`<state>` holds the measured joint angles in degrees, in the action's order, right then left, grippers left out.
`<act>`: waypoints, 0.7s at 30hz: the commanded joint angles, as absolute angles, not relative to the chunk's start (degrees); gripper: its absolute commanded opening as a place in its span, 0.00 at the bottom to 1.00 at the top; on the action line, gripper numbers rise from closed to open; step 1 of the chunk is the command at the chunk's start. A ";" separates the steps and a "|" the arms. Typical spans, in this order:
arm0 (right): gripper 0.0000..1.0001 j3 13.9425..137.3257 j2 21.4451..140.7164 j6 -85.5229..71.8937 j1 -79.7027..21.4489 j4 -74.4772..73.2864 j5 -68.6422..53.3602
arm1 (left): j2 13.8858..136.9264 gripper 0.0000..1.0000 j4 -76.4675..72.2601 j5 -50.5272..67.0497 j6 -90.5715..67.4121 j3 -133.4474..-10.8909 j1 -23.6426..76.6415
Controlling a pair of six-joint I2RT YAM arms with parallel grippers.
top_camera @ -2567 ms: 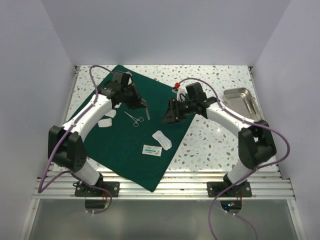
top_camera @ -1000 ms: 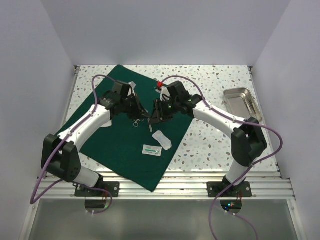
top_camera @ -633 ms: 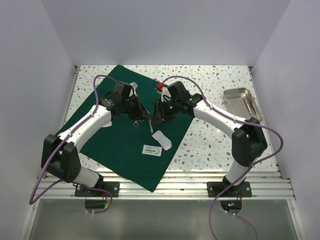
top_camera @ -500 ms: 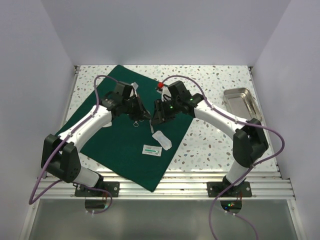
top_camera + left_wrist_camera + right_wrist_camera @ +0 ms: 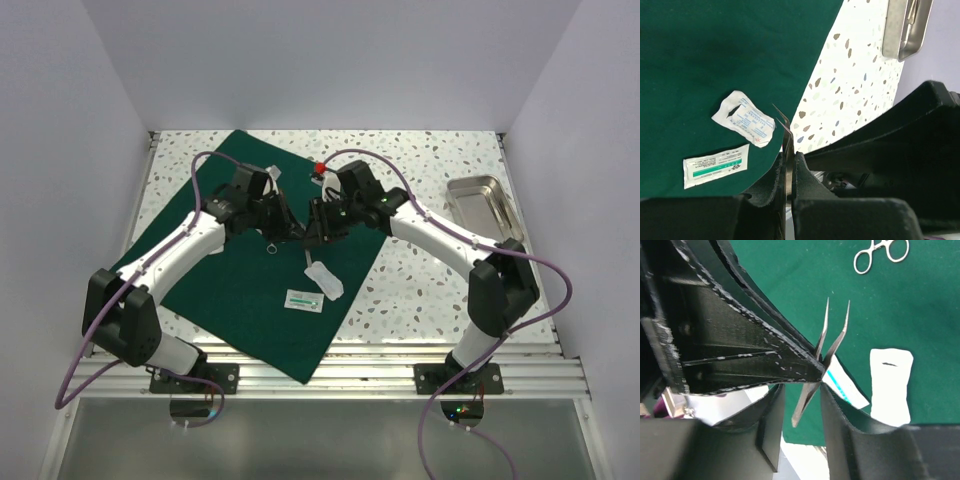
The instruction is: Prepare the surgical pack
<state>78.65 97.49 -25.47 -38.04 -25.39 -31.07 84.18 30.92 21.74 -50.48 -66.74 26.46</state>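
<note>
The surgical pack, a dark green drape (image 5: 240, 290), lies spread flat on the table's left half and fills the ground of the left wrist view (image 5: 715, 60) and right wrist view (image 5: 890, 305). Over its right part the two grippers meet. My left gripper (image 5: 290, 232) (image 5: 788, 157) is shut on thin steel tweezers (image 5: 786, 150), tips pointing away. My right gripper (image 5: 312, 238) (image 5: 801, 390) stands open, and the joined end of the tweezers (image 5: 825, 347) hangs between its fingers with a gap on the left side.
Ring-handled forceps (image 5: 270, 248) (image 5: 880, 252) lie on the drape by the left gripper. Two white packets (image 5: 324, 280) (image 5: 303, 299) lie nearer the arms' bases, also in the left wrist view (image 5: 744, 125) (image 5: 716, 165). A steel tray (image 5: 483, 205) (image 5: 907, 27) sits at the right.
Both arms came in from apart and now meet mid-drape. Over the last second the left gripper edged right toward the right one, whose jaws now straddle the tweezers.
</note>
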 commanded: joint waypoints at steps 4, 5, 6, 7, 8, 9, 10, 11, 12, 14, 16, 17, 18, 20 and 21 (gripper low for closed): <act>0.10 78.48 98.87 -24.79 -37.88 -24.52 -31.99 | 81.56 0.00 27.86 23.90 -51.94 -67.06 26.81; 0.09 78.49 99.05 -24.79 -37.79 -24.96 -32.25 | 81.56 0.00 27.69 23.99 -51.94 -66.89 26.81; 0.05 78.57 99.14 -24.61 -37.88 -25.05 -32.26 | 81.48 0.00 27.08 24.17 -52.03 -66.71 26.81; 0.00 78.49 99.14 -24.52 -37.79 -25.05 -32.17 | 81.47 0.00 26.98 24.26 -51.94 -66.71 26.81; 0.00 78.75 99.14 -24.35 -37.79 -25.83 -31.04 | 81.47 0.00 26.81 24.34 -51.77 -66.71 26.81; 0.00 78.92 99.05 -24.00 -37.79 -26.54 -30.16 | 81.65 0.00 27.07 24.17 -51.07 -67.06 26.81; 0.00 79.36 99.05 -23.73 -37.71 -27.06 -29.10 | 81.74 0.03 27.68 23.65 -50.54 -67.50 26.63; 0.00 79.63 98.97 -23.38 -37.10 -28.72 -28.13 | 81.91 0.30 29.69 22.86 -49.93 -68.46 26.46; 0.00 79.80 98.88 -23.12 -36.74 -29.44 -25.95 | 82.18 0.43 30.75 21.98 -49.23 -68.99 26.11; 0.00 80.16 98.62 -21.71 -35.52 -31.63 -23.22 | 82.09 0.76 34.17 18.56 -46.85 -70.13 24.09; 0.00 80.51 98.53 -19.43 -34.28 -33.48 -18.21 | 81.30 0.88 35.94 15.23 -44.92 -70.22 20.94; 0.00 80.51 98.35 -18.81 -32.89 -34.88 -16.02 | 80.95 0.96 37.08 14.51 -44.13 -70.14 19.70; 0.00 80.07 98.26 -17.68 -32.09 -34.98 -13.21 | 80.16 0.98 37.26 14.07 -42.64 -69.88 18.56; 0.00 80.59 98.00 -16.44 -29.03 -37.25 -8.46 | 79.37 0.99 37.79 12.40 -41.40 -69.09 15.83; 0.00 81.03 97.82 -14.96 -27.79 -38.31 -5.74 | 78.58 0.99 37.71 11.61 -40.09 -68.73 15.39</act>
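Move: The tweezers are nipped in the left fingers and already sit between the right hand's parted fingers, about 1 cm left of the right hand point, their middle some 2 cm below both hands and about 1 cm right of the left one. From the right hand, the steel tray lies roughly 48 cm to the right and 18 cm ahead. The torn white packet is about 3 cm back and 3 cm right, the green-striped packet 8 cm back and 2 cm left, all some 16 cm below. The right hand, nearly still, shuts its fingers on the tweezers while the left hand keeps its pinch; only then do the left fingers spread wide to let go and draw away about 7 cm, mostly left and a little forward towards the clamp. The right hand keeps its grip and carries the tweezers off to the right, forward and somewhat down towards the tray, about 10 cm in all and gathering speed, its fingertips dipping and swinging clockwise by some 20 degrees. ##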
